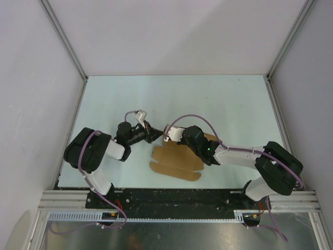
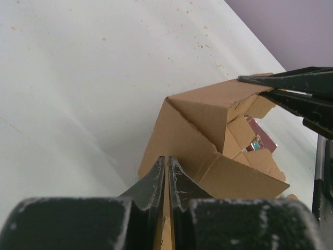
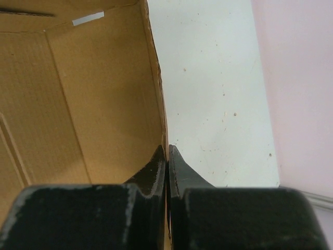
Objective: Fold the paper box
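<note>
The paper box [image 1: 176, 160] is a brown cardboard sheet lying part folded at the table's near centre, with flaps raised at its far-left corner. My left gripper [image 2: 167, 159] is shut on a raised cardboard edge, and a thin strip of board shows between its fingers. In the top view the left gripper [image 1: 157, 136] meets the box's far-left corner. My right gripper [image 3: 167, 149] is shut on the top edge of an upright box wall [image 3: 104, 99]. The left wrist view shows the right gripper's fingers [image 2: 296, 88] pinching the tip of a folded flap [image 2: 208, 107].
A tiny dark red square item [image 2: 263, 134] lies inside the folded cardboard. Pale table surface [image 1: 208, 99] stretches behind the box to the enclosure's white walls. Both arm bases sit along the near metal rail [image 1: 171, 200].
</note>
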### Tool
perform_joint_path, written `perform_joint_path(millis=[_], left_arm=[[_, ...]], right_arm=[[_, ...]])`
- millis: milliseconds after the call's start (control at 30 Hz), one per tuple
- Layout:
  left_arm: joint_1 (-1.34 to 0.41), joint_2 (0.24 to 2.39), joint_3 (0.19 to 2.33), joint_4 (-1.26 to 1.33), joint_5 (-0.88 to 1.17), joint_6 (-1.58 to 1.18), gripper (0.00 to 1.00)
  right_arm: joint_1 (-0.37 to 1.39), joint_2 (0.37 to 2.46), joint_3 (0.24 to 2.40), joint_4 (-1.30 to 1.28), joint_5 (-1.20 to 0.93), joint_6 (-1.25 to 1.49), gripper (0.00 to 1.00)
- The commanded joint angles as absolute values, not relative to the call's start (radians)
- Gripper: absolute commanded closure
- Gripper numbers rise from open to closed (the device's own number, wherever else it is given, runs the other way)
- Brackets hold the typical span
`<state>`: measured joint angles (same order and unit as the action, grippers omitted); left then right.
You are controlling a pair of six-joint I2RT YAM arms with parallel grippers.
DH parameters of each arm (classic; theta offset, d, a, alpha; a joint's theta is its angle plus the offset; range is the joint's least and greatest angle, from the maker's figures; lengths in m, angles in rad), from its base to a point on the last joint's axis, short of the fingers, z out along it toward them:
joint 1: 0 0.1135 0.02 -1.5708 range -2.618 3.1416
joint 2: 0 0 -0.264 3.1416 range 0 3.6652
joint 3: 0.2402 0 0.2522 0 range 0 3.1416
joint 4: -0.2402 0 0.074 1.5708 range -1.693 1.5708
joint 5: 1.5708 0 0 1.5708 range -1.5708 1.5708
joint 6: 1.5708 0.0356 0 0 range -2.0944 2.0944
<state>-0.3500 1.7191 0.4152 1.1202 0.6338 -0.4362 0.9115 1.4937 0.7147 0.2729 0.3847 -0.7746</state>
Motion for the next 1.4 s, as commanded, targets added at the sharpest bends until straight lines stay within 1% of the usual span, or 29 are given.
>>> perform_joint_path(millis=[0, 200, 467, 867, 1367], left_arm=[[-0.348, 1.675, 0.374, 1.152, 0.627, -0.426, 0.91], [-0.348, 1.648, 0.327, 1.154, 0.611, -0.425, 0.91], [-0.353, 1.611, 0.284, 1.161, 0.592, -0.423, 0.91], [-0.357, 1.621, 0.267, 1.183, 0.604, -0.417, 0.92], [-0.383, 1.582, 0.169, 1.229, 0.571, -0.407, 0.92]], right_arm=[[0.956, 1.479, 0.742, 0.267, 0.466, -0.744, 1.0], [1.0, 1.482, 0.721, 0.285, 0.557, -0.77, 1.0], [1.057, 1.493, 0.696, 0.278, 0.627, -0.793, 1.0], [1.131, 1.551, 0.661, 0.339, 0.762, -0.782, 1.0], [1.17, 1.575, 0.629, 0.429, 0.833, -0.837, 1.0]])
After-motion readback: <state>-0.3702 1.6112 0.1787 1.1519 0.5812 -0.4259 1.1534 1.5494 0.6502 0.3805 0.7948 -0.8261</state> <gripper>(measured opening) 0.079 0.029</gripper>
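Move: The left fingertips are beside the outer face of the raised box's left end flap, whose middle lies about 3 cm to their right and level fore and aft. The small left tab is some 8 cm back and 7 cm below; the front flap lies about 17 cm back, 8 cm right and equally low. The right fingers already pinch the raised far wall's rim; from them the box floor's middle is roughly 11 cm back, 8 cm left and 10 cm lower. Still pinching the far wall's rim, the right fingers draw it back about 4 cm towards the front flap, staying nearly level as the wrist tips the fingers upward and turns a little clockwise, some 15 degrees in all. The left hand, nearly shut, also goes back about 6 cm, sinking 3 cm and easing left, down past the end flap's outer face towards the small left tab, with a brief pause midway. ##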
